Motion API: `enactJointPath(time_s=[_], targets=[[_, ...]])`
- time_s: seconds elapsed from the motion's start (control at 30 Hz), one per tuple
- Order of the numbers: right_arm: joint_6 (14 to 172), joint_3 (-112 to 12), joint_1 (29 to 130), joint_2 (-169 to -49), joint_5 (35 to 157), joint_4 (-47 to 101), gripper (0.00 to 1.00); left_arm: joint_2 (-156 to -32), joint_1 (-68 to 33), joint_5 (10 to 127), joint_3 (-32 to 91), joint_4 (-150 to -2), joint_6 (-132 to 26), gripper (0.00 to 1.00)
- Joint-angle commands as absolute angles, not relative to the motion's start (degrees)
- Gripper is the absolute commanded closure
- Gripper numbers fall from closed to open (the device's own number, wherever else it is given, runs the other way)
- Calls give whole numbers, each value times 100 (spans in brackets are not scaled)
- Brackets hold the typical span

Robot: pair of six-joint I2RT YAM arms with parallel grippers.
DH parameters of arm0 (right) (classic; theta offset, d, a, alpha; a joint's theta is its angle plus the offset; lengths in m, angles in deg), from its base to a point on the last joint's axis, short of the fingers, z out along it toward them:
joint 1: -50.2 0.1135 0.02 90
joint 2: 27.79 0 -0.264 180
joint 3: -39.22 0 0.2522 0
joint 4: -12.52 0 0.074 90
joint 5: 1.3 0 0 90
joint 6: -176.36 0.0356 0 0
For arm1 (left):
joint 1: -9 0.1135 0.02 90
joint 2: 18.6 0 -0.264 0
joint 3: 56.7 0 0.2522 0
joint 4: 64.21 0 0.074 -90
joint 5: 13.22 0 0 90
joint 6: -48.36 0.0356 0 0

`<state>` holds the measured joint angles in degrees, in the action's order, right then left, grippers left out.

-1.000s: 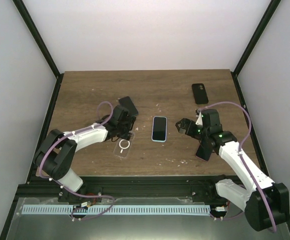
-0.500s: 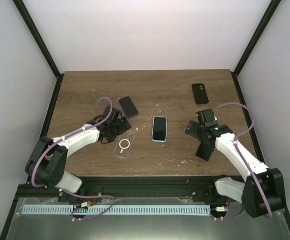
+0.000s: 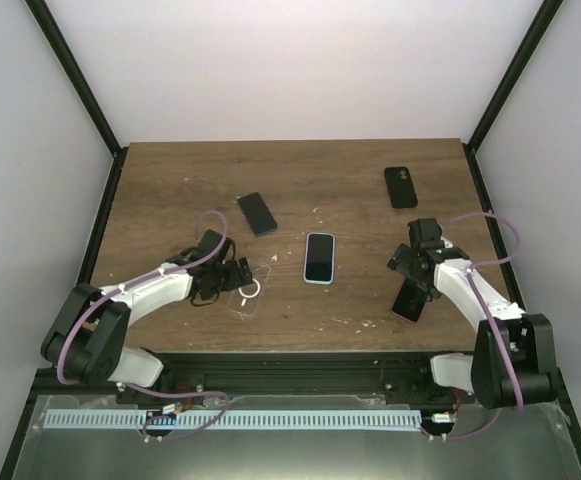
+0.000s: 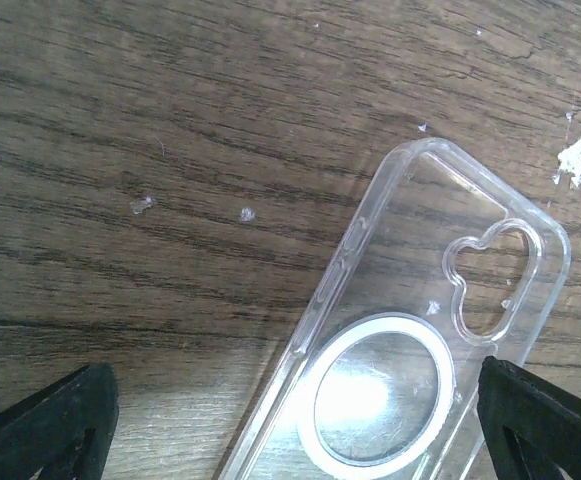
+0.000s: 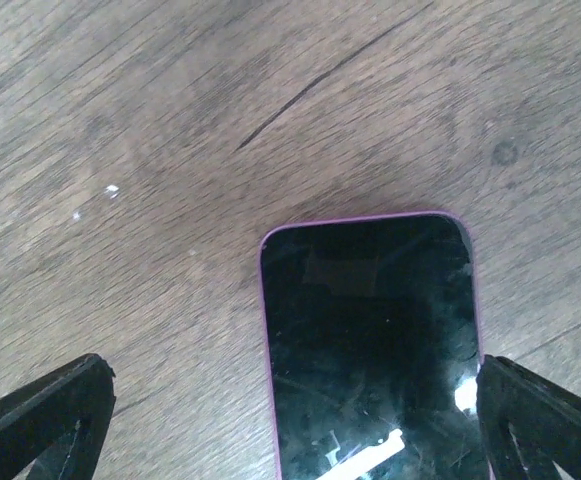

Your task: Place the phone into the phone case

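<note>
A clear phone case (image 3: 249,290) with a white ring lies flat on the wooden table, left of centre. My left gripper (image 3: 228,277) hovers at the case's left edge. In the left wrist view the case (image 4: 410,340) lies below the left gripper (image 4: 295,425), whose fingers are open and hold nothing. A bare black phone (image 3: 257,213) lies behind the case, apart from it. My right gripper (image 3: 413,268) is open over a phone with a pink-purple rim (image 3: 407,301). The right wrist view shows that phone (image 5: 370,340) under the right gripper (image 5: 295,425), untouched.
A phone in a light blue case (image 3: 319,257) lies at the table's centre. Another black phone (image 3: 401,187) lies at the back right. Black frame posts and white walls close in the table on both sides.
My left gripper drew back from the black phone toward the near left and opened wide above the clear case. My right gripper pulled back to the right, over the pink-rimmed phone.
</note>
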<state>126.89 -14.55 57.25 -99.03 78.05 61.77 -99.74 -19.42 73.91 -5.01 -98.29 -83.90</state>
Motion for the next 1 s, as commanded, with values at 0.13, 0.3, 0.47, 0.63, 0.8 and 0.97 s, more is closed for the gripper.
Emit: enactJointPath(time_s=[0.13,0.3,0.47,0.63,0.8,0.97], targets=[[12379,-1122,4989,-10265,8159,5396,0,-9571,-1921,7080,-885,-9789,-8220,2],[12331,-1055,4959,-10431,8241,5146,0,-9166,-1924,6264,-1355,-9179,-8636,3],[11780,-772,4954,-10402,9299,4393,0,-8981,-1931,5866,-1543,-8923,-8878,4],[11363,-730,4959,-10528,10244,4044,0,-8756,-1930,5872,-1620,-8933,-8925,4],[11027,-730,4968,-10740,11298,3750,0,-8808,-1930,5739,-1736,-8765,-9099,5],[10925,-692,5163,-10768,11943,3592,1,-8800,-1973,5588,-1836,-8597,-9320,5]])
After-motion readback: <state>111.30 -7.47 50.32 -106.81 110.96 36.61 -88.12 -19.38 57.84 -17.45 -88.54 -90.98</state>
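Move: The clear phone case lies about 3 cm to the left hand's right, 1 cm ahead and 2 cm below; the blue phone is 21 cm right and 10 cm ahead, a black phone 22 cm ahead and 5 cm right. From the right hand, the maroon-edged phone's middle is about 4 cm back, 2 cm right and 5 cm below, the blue phone 21 cm left and 7 cm ahead. Down and a little right goes the open right hand beside the maroon-edged phone, then it sweeps about 9 cm left and some 4 cm forward, its right finger pushing the phone's right edge as the wrist turns counter-clockwise and its left side rises. The open left hand draws back about 5 cm and 3 cm right, rolling left side down, left finger nudging the case's near end rightward. ##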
